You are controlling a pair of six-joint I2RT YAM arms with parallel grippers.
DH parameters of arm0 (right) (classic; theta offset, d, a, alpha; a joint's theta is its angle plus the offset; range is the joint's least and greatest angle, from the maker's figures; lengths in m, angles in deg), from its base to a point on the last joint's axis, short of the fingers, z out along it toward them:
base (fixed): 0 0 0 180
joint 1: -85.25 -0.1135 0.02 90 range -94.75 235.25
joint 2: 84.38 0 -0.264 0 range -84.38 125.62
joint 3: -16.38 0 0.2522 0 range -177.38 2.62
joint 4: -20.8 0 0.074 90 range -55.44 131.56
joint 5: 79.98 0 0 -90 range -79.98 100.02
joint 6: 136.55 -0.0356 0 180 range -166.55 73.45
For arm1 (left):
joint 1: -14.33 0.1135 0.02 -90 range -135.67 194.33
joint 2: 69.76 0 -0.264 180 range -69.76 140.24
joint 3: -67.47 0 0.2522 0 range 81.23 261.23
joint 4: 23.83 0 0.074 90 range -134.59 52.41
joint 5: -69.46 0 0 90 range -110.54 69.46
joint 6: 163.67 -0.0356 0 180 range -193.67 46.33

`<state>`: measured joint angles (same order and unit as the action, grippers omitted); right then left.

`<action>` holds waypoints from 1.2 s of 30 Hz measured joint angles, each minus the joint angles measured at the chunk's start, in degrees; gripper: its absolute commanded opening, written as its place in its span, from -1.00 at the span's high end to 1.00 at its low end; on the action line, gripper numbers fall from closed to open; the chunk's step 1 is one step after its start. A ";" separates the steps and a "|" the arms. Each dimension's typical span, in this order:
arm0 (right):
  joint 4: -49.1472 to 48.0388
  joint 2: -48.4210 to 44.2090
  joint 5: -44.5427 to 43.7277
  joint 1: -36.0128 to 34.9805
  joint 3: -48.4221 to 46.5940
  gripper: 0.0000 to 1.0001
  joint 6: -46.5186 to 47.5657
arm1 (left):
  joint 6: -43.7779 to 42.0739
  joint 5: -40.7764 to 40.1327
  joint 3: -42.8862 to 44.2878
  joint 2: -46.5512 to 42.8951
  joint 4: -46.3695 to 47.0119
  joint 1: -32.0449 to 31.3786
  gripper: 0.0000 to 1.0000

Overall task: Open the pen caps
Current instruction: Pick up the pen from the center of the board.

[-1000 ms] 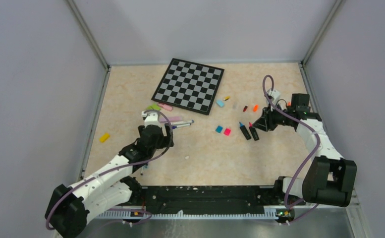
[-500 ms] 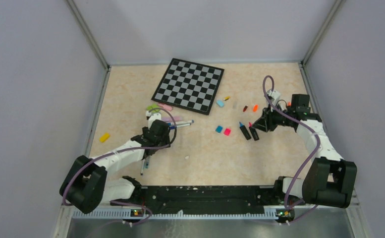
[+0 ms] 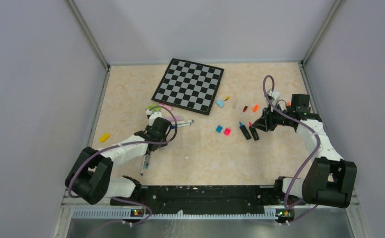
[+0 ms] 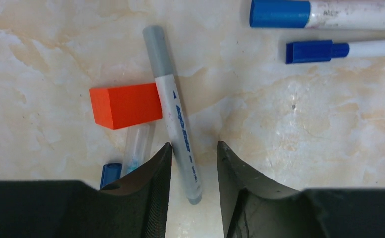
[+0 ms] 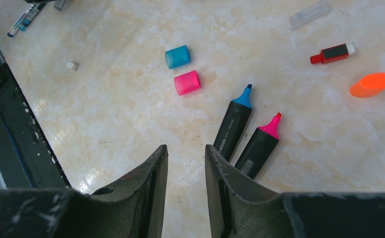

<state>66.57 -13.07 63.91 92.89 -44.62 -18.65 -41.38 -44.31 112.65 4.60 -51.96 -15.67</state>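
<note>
My left gripper [image 4: 193,148] is low over the table, open, with the rear end of a grey marker [image 4: 173,109] lying between its fingers. The left finger [image 4: 155,168] is close against the barrel and a gap remains on the right. The marker's grey cap [image 4: 155,47] points away from me. An orange block [image 4: 126,105] touches the marker's left side. My right gripper [image 5: 186,148] is open with nothing in it, just right of two uncapped black highlighters, one blue-tipped [image 5: 235,124] and one pink-tipped [image 5: 259,146]. A cyan cap [image 5: 177,56] and a pink cap [image 5: 187,82] lie loose beyond.
Two blue-capped white pens [image 4: 324,13] lie at the upper right of the left wrist view. The checkered board [image 3: 189,85] sits at the back. A yellow cap [image 3: 104,137] lies far left and a thin pen [image 3: 144,163] near the left arm. An orange cap [image 5: 372,84] is right of the highlighters.
The left arm has dropped lower toward the table and its jaws have narrowed around the grey marker. The right arm has not moved.
</note>
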 measured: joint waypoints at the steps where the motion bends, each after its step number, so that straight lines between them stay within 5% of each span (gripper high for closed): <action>1: -0.04 0.00 0.00 0.00 0.02 0.35 0.00 | 0.22 -0.22 0.83 0.92 -0.22 0.22 0.21; 12: -0.31 0.00 0.04 0.00 0.02 0.35 0.00 | 3.96 -0.98 3.43 4.37 -0.72 1.20 0.41; 23: -0.31 0.00 0.22 0.00 0.02 0.35 0.04 | 4.13 -0.33 3.85 4.92 -0.63 1.84 0.92; 36: -0.24 0.00 1.20 0.00 0.02 0.35 0.28 | 2.67 8.57 0.76 -3.89 -3.08 2.14 1.00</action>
<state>66.33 -13.07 65.11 92.89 -44.60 -18.37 -38.71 -35.74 113.41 0.71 -55.04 -13.53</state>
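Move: The gray-capped pen lies between the left hand's open fingers, nearer the left one; its middle is about 4 cm ahead, 2 cm left and 1 cm below. An orange block touches its left side, some 3 cm ahead and 5 cm left of the hand; a clear-capped pen lies about 5 cm back and 4 cm left, a thin blue-capped pen 9 cm ahead and 11 cm right. From the right hand the gray-capped pen is roughly 50 cm left, 2 cm ahead, 12 cm below. The gray-capped pen, straddled near its tail, gets pinched as the left fingers close from half open to nearly shut, the hand first easing about 1.5 cm forward just above the table. Then, keeping the pinch, the hand draws back about 2 cm and nearly as far right, away from the orange block, rising 1 cm and rolling some 10 degrees, left side down. ##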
